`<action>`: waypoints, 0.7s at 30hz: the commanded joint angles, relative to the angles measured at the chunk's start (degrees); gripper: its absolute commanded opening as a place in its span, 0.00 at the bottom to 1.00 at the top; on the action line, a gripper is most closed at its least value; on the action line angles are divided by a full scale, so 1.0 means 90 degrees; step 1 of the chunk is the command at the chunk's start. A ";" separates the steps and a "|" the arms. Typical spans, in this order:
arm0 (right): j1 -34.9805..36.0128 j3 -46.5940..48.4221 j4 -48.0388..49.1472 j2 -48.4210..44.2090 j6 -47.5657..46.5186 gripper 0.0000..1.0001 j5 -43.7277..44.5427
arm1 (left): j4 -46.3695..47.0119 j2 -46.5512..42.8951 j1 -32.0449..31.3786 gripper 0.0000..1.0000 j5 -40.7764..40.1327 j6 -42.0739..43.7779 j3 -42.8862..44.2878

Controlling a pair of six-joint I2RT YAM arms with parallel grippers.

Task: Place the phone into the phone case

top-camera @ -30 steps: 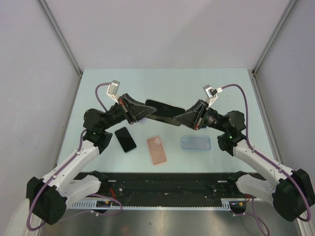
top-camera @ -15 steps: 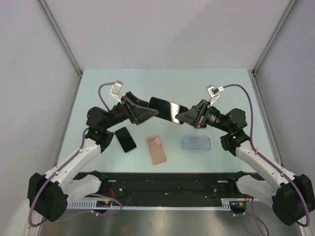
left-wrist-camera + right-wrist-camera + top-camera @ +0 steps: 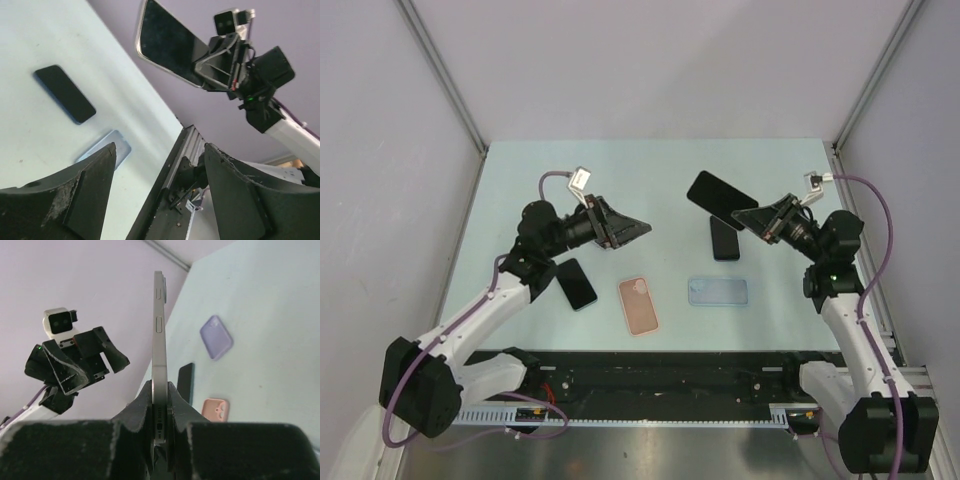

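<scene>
A large dark phone with a silver rim hangs tilted above the table, my right gripper shut on its lower end. The right wrist view shows this phone edge-on, clamped between the jaws of the right gripper. My left gripper is open, empty and well to the left of the phone. From the left wrist, that gripper gapes wide, the held phone far ahead. A pink case and a pale-blue case lie flat near the front.
A small dark phone lies under the raised one, and another dark phone lies beside the left arm. A lilac case shows on the table in the right wrist view. The black front rail borders the table.
The left gripper opened and let go of the large phone. The right arm carried the phone to the right, uncovering the small dark phone below.
</scene>
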 commanded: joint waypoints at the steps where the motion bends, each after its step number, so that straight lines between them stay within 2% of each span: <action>1: -0.0870 0.0113 -0.0667 -0.0052 -0.0316 0.00 -0.0653 | -0.1764 0.0395 -0.0187 0.76 -0.0482 0.0899 0.0689; 3: -0.1230 0.0113 -0.1048 -0.0003 -0.0549 0.00 -0.0790 | -0.2218 0.0552 -0.0314 0.76 -0.0803 0.1300 0.0884; 10: -0.1788 0.0113 -0.2151 0.0212 -0.1127 0.00 -0.0820 | -0.2365 0.1555 -0.0715 0.76 -0.1186 0.1301 0.0934; 21: -0.1867 0.0113 -0.3227 0.0320 -0.1918 0.00 -0.0342 | -0.3381 0.3685 -0.1837 0.75 -0.2318 0.1868 0.2056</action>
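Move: The pale blue phone case lies about 20 cm to the left hand's right, level with it in reach and some 29 cm below. The pink case is straight below that hand, 4 cm nearer the base; the blue-edged phone lies 23 cm right and 16 cm farther out. From the right hand, which already holds the phone, the phone case is 3 cm back and 30 cm below, the blue-edged phone 13 cm ahead and 2 cm right. Left hand, tipping down, sinks some 18 cm towards the phone case; right lowers the held phone 10 cm rightward. ##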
